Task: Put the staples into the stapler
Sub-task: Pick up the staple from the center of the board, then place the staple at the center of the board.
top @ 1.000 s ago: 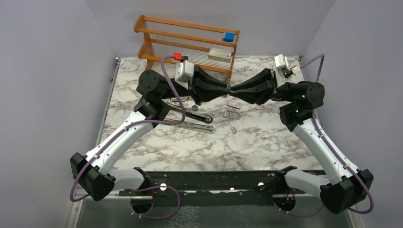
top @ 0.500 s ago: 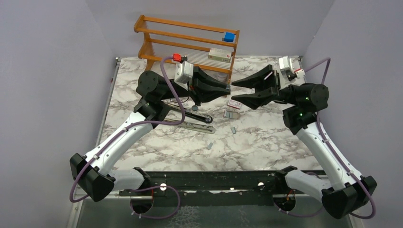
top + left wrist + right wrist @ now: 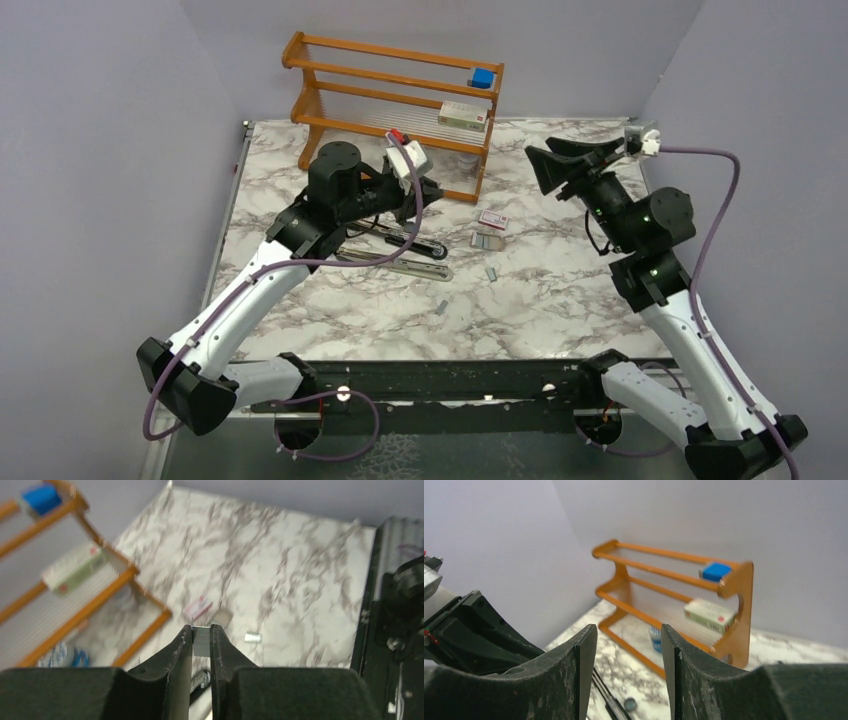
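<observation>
My left gripper (image 3: 201, 630) is shut on a short silvery strip of staples (image 3: 201, 642), held upright between the fingertips. From above, the left gripper (image 3: 432, 192) hangs just over the far end of the stapler (image 3: 400, 252), which lies open on the marble as a black bar and a silver channel. More staples (image 3: 487, 240) lie loose right of it, and one strip (image 3: 253, 637) shows beyond my left fingers. My right gripper (image 3: 540, 172) is raised at the right, open and empty, pointing left; its wrist view shows the gripper (image 3: 629, 630) with a wide gap.
An orange wooden rack (image 3: 400, 90) stands at the back with a blue block (image 3: 482, 77) and a pale box (image 3: 462, 115) on it. A small red-and-white box (image 3: 493, 219) lies near the loose strips. Grey walls close in on both sides.
The two grippers met at the centre, then the right one opened and drew back up to the right. The left one kept the strip and swung back left over the stapler.
</observation>
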Controlling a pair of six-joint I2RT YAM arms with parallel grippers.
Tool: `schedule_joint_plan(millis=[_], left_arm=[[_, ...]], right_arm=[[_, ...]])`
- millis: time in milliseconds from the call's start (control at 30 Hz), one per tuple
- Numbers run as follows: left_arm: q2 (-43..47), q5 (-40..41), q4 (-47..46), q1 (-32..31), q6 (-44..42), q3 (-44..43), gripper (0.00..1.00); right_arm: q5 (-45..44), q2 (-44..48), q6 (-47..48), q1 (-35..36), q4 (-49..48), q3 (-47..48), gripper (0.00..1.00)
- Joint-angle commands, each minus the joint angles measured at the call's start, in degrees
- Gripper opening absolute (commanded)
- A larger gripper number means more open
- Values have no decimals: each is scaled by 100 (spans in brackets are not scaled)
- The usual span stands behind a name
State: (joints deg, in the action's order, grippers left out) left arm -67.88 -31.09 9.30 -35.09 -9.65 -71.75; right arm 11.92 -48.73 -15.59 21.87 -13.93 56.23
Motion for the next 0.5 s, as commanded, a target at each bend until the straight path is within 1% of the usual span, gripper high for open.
schedule_joint_plan(millis=[0, 100, 167, 233, 333, 467], left_arm=[[-218, 1593, 1858, -74, -433, 308, 0], [-434, 1595, 2395, -271, -669, 483, 0], [-602, 1557, 2730, -585, -1249, 725, 0], [-864, 1907, 2873, -935, -1719, 958, 0], [-1338, 2436, 2886, -1206, -1880, 1079, 0], [-1903, 2580, 2866, -1332, -1842, 1030, 0]], right_arm=[[-744, -62, -90, -8, 462, -299, 53], [-848, -55, -141, -7, 373, -431, 53], [-879, -87, -132, -8, 349, -466, 53], [-877, -136, -121, -13, 297, -497, 53], [-794, -216, -81, -16, 321, -433, 53], [-778, -198, -20, -12, 433, -389, 53]])
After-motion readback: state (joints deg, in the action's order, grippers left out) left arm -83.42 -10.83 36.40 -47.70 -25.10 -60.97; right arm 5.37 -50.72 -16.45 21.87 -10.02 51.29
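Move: The left hand already holds a staple strip some 33 cm above the board. The light stapler's middle lies about 11 cm to its left and 3 cm ahead; the black stapler stands about 7 cm beyond that one. A loose staple strip lies about 7 cm back and straight below sideways; another is 10 cm right, 1 cm ahead. From the right hand, the light stapler is about 25 cm left, 2 cm ahead and 42 cm below. Plunging some 27 cm, the left hand carries the gripped staple strip down towards the light stapler, drifting back about 5 cm and slightly left, and swings its fingers some 50 degrees from pointing rightward to steeply down. The empty right hand sinks about 7 cm and eases 3 cm forward, tipping down slightly, then waits with fingers still open. ##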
